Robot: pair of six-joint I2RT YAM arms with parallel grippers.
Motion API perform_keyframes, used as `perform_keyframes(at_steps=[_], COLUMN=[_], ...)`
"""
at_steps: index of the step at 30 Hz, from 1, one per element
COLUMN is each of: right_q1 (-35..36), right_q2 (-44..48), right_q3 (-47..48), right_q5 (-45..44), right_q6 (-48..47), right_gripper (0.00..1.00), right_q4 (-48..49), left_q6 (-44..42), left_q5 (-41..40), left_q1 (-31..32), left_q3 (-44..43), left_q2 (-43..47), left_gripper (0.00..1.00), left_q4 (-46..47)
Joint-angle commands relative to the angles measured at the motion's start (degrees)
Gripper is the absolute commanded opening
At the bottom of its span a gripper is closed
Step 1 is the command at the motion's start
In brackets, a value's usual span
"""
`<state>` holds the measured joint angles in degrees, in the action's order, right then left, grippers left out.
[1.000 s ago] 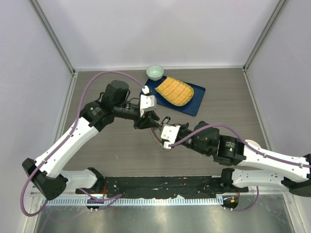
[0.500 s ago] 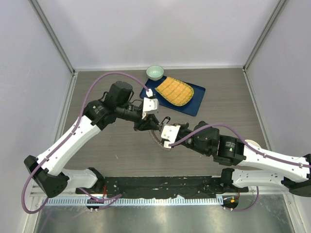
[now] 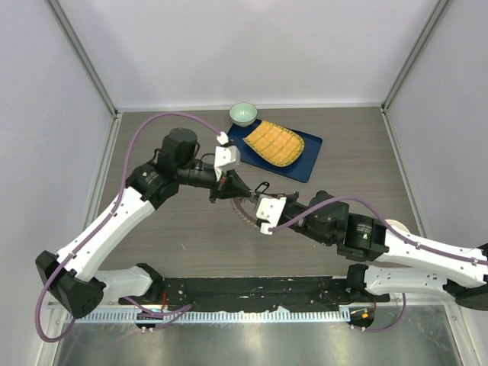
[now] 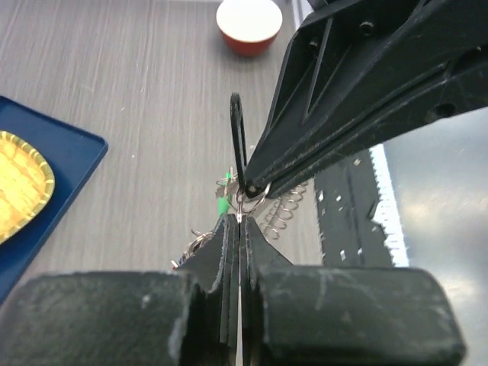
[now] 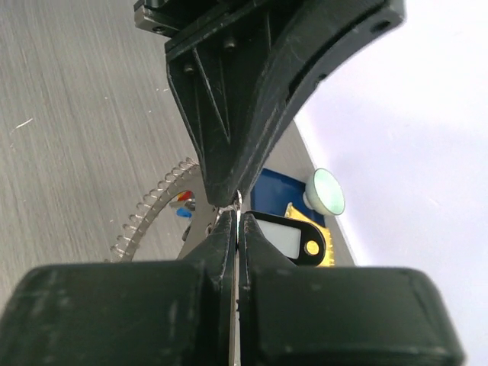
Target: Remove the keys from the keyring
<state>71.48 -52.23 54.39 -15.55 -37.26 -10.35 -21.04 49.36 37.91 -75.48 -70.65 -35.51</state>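
Note:
The keyring (image 5: 149, 207), a grey band fringed with wire loops, shows in the top view as an arc (image 3: 242, 216) under both wrists. My left gripper (image 4: 240, 221) is shut on a thin silvery key, seen edge-on between its pads. My right gripper (image 5: 237, 219) is shut on a thin metal edge that looks like the keyring's band. The two sets of fingertips meet nose to nose at a small split ring (image 4: 250, 197). A black tag (image 5: 278, 238) with a white label hangs beside the right jaws. Green (image 4: 223, 206), red and blue key heads (image 5: 183, 204) show below.
A blue tray (image 3: 308, 160) carrying a yellow ridged piece (image 3: 274, 143) lies behind the grippers. A small pale bowl (image 3: 243, 113) stands at the tray's far left corner. Side walls close in the table on the left and right.
My left gripper has closed from partly open to shut at the right gripper's fingertips. The right gripper stayed shut and barely moved.

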Motion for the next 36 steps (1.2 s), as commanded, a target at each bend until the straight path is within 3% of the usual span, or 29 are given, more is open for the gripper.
perform_keyframes(at_steps=[1,2,6,7,12,16,22,28,36], right_q1=[-0.03,-0.03,-0.03,0.06,0.06,0.06,0.06,0.06,-0.38], right_q2=[2.21,2.13,1.78,1.69,0.55,1.42,2.74,3.45,3.27], right_q3=[-0.08,0.27,2.65,3.52,6.51,5.65,1.87,-0.07,0.1], right_q5=[1.05,0.79,1.4,2.01,2.98,2.98,1.84,0.61,-2.46], right_q6=[-2.91,-3.87,-6.6,-7.12,-10.2,-9.94,-8.98,-8.89,-8.8], right_gripper=[0.01,0.01,0.01,0.01,0.01,0.01,0.01,0.01,0.01], right_q4=[5.25,5.16,4.37,4.2,2.27,3.48,8.57,13.33,14.31], left_q6=[25.21,33.35,48.4,51.59,64.32,75.23,81.23,93.0,94.86], left_q5=[15.28,16.28,19.01,19.28,19.98,19.72,18.4,13.75,14.44], left_q1=[-5.82,-6.96,-7.15,-7.06,-7.15,-7.15,-7.06,-7.06,-6.97], left_q3=[9.71,11.05,15.88,16.42,19.22,20.81,21.26,20.99,21.69], left_q2=[6.66,6.93,7.55,7.29,6.58,5.26,3.42,-0.88,-0.63], left_gripper=[0.0,0.0,0.0,0.0,0.0,0.0,0.0,0.0,0.0], left_q4=[39.08,43.98,63.33,70.76,83.9,101.9,110.99,123.38,124.1])
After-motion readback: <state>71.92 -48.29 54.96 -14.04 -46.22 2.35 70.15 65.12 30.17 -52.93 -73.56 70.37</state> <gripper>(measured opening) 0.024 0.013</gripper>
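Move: At the left fingertips the keyring is already pinched, its middle about 1 cm to the hand's right. For the right hand, which also grips at the ring, it lies about 1 cm to the left. From the left hand the black tag stands about 2 cm ahead, 2 cm right and 1 cm above; the keys hang straight under the ring, about 4 cm down, and the coil strap about 2 cm back, 1 cm left and 7 cm down. Raising the keyring between them, both hands climb with fingers shut, the left about 10 cm and the right about 8. The left also draws back some 3 cm, swings its right-pointing fingers upward and rolls, some 35 degrees of tip in all, still pinching the ring; the right keeps its grip and tips its fingers up slightly. ##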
